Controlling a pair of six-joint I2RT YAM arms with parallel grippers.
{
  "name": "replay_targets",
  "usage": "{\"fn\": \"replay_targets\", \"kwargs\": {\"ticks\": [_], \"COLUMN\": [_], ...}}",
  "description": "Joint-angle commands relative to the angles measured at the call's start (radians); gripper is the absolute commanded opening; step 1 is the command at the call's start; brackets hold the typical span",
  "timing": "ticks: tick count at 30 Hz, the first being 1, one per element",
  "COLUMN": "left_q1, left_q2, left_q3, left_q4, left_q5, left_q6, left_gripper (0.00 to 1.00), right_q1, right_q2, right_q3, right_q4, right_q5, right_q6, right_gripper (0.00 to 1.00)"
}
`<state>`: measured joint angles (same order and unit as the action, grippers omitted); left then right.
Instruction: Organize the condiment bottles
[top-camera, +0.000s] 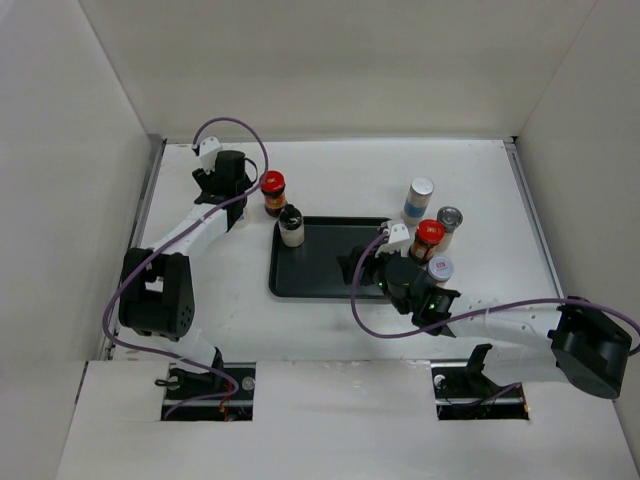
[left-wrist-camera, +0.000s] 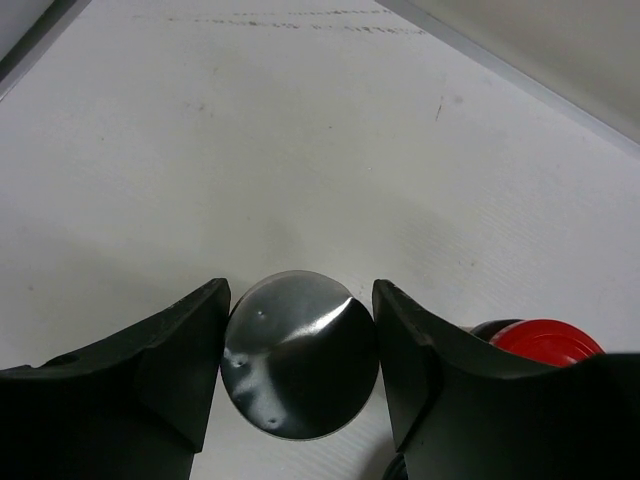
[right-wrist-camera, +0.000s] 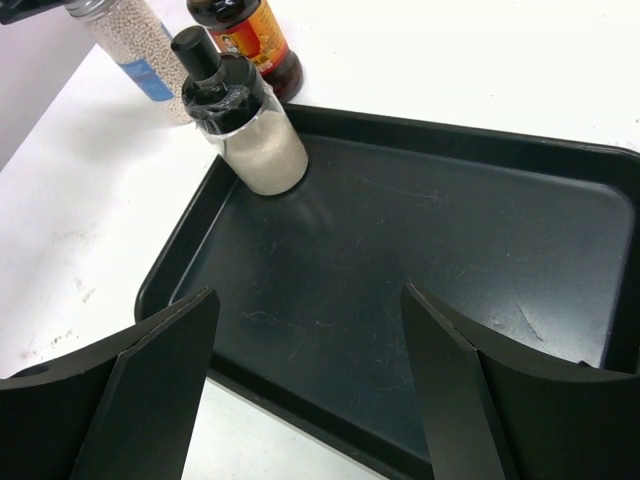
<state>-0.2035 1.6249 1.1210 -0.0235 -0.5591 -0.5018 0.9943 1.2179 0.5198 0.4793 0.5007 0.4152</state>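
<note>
My left gripper (top-camera: 228, 178) (left-wrist-camera: 300, 292) is shut on the silver lid of a white shaker (left-wrist-camera: 298, 355) standing on the table; the top view hides this shaker. A red-lidded dark jar (top-camera: 273, 190) (left-wrist-camera: 542, 340) stands just to its right. A black-capped bottle (top-camera: 291, 225) (right-wrist-camera: 240, 110) stands in the far left corner of the black tray (top-camera: 325, 275). My right gripper (top-camera: 376, 262) (right-wrist-camera: 308, 300) is open and empty over the tray's near right part. To the right of the tray stand a white shaker (top-camera: 420, 198), a red-lidded jar (top-camera: 428, 238), a silver-lidded bottle (top-camera: 450, 218) and a white-lidded container (top-camera: 440, 268).
The tray floor (right-wrist-camera: 430, 250) is bare apart from the black-capped bottle. White walls enclose the table at the back and both sides. Purple cables loop over both arms. The right arm's wrist sits close to the group of bottles on the right.
</note>
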Motion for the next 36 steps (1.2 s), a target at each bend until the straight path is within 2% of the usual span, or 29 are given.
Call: {"fn": "replay_targets", "kwargs": {"ticks": [1,7,12,17,26,31,36], "left_q1": [0.0,-0.004,-0.046,-0.148,-0.38,-0.438,-0.48], "left_q2": [-0.049,-0.193,-0.332,-0.37,-0.263,-0.169,-0.094], "left_q3": [-0.035,-0.107,-0.063,0.04,0.213,0.276,0.257], "left_q4": [0.016,0.045,0.036,0.016,0.088,0.112,0.126], "left_q5": [0.013,0.001,-0.007,0.007,0.042,0.041,0.036], "left_q6": [-0.001,-0.007,0.008,0.02,0.035,0.059,0.062], "left_gripper": [0.38,0.31,0.3,0.3,0.3,0.3,0.3], "right_q1": [-0.012,-0.013,-0.012,-0.023,-0.036,-0.038,-0.047], "right_q2": [-0.02,-0.029,-0.02,-0.061,-0.149,-0.138,-0.169], "right_q3": [0.008,0.002,0.013,-0.007,-0.047,-0.041,-0.061], "right_q4": [0.03,0.041,0.038,0.033,0.048,0.039,0.051], "right_q5": [0.012,0.012,0.013,0.03,0.087,0.088,0.104], "right_q6": [0.004,0.004,-0.003,0.011,0.019,0.016,0.019], "right_gripper": [0.8,0.8,0.8,0.79,0.77,0.78,0.78]}}
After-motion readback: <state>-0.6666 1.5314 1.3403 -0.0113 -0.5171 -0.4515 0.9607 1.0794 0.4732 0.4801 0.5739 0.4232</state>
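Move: Right of the left hand by some 23 cm and about 10 cm nearer the base lies the middle of the empty-centred tray, about 8 cm below the hand, which already grips the silver-lidded bottle. The black-capped bottle stands in the tray about 12 cm right and 6 cm back from the left hand; the red-lidded bottle is 8 cm to its right, about 1 cm farther out. From the right hand the tray's middle is 3 cm ahead, 3 cm left. Keeping its grip on the silver-lidded bottle, the left hand draws back about 5 cm, then climbs and swings right, some 22 cm in all, past the red-lidded bottle towards the tray. It starts sinking at the end, with the wrist turned 30 degrees clockwise and the fingers tipped up. The right hand, open and empty, edges right and up. ##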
